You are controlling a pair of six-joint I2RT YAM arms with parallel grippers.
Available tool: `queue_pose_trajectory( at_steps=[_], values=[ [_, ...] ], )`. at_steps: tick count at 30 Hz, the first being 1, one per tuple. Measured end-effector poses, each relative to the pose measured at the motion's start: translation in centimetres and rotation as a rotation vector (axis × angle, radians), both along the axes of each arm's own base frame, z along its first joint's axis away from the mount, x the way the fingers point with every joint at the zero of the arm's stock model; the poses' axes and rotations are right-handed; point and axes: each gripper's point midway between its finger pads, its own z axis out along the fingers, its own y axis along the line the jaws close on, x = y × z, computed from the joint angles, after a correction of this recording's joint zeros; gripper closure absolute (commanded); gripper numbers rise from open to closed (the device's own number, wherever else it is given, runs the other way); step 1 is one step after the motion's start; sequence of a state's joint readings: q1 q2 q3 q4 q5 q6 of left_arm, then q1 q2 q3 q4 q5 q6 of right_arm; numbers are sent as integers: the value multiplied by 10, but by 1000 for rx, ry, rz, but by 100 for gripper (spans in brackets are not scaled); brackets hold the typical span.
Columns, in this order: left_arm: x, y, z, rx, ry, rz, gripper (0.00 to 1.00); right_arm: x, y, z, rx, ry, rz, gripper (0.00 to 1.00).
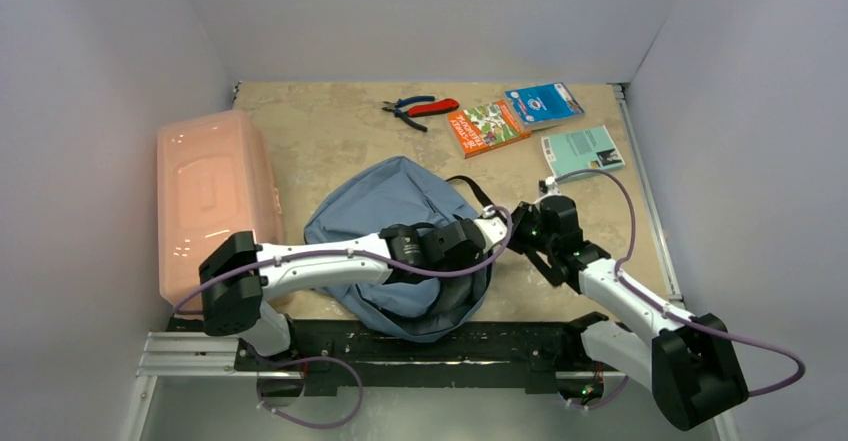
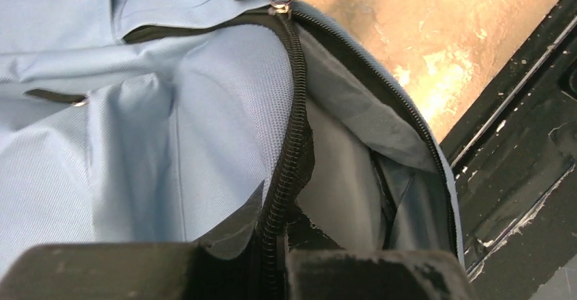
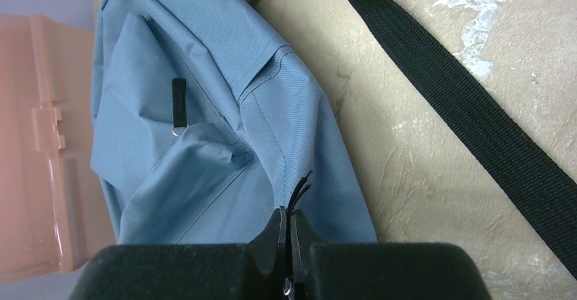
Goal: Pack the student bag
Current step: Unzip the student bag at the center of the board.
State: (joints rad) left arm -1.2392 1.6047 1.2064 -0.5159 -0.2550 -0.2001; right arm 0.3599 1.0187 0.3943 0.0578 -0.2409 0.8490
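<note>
The student bag [image 1: 385, 201], a soft grey-blue backpack, lies in the middle of the table with its opening toward the near right. In the left wrist view my left gripper [image 2: 279, 245] is shut on the black zip edge [image 2: 294, 143] of the open main compartment, and the pale lining [image 2: 340, 177] shows inside. My right gripper [image 3: 289, 222] is shut on a thin black zip pull at the bag's side [image 3: 224, 109]. From above, the left gripper [image 1: 468, 251] and the right gripper [image 1: 515, 231] sit close together at the bag's right edge.
A translucent pink box [image 1: 215, 196] stands at the left. Pliers [image 1: 420, 108], two colourful booklets [image 1: 487, 126] [image 1: 543, 104] and a teal card [image 1: 583, 149] lie at the back right. A black strap [image 3: 476, 109] runs across the table right of the bag. A black rail [image 2: 531, 164] borders the near edge.
</note>
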Motion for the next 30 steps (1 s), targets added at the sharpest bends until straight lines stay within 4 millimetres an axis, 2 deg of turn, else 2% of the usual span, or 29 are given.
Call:
queue_pose_trajectory(
  at_steps=[4,9,11,18,22,27,30],
  values=[
    [0,13,13,-39,-41,5,100,3,1,5,-10,-7,6,100],
    [-7,31,21,-91,-70,-21,100,21,22,31,0,-55,91,100],
    [-9,34,21,-96,-78,-32,100,29,31,35,-2,-69,129,100],
    [-17,33,15,-110,-99,-93,100,52,48,15,-29,-35,189,100],
    [-20,35,20,-134,-122,-134,100,62,63,16,-2,-35,234,100],
    [-24,39,29,-169,-147,-173,100,75,97,24,67,-37,356,100],
    [-27,46,36,-192,-160,-188,100,88,114,19,68,-41,395,100]
  ],
)
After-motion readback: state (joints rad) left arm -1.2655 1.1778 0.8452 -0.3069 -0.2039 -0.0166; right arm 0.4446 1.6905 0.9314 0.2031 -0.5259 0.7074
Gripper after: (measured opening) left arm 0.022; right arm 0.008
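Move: The right hand is closed at the zipper pull, with the slider about 1 cm left and 1 cm back. The bag's strap root lies some 8 cm ahead, 9 cm left and 5 cm lower. The orange book is roughly 19 cm ahead and 1 cm left, 8 cm lower. The left hand already pinches the opened zip tape; from it the slider is about 8 cm ahead and 6 cm right, slightly lower. Right hand sweeps some 14 cm left-forward towards the strap root; left hand, still pinching zip tape, lifts leftward. ##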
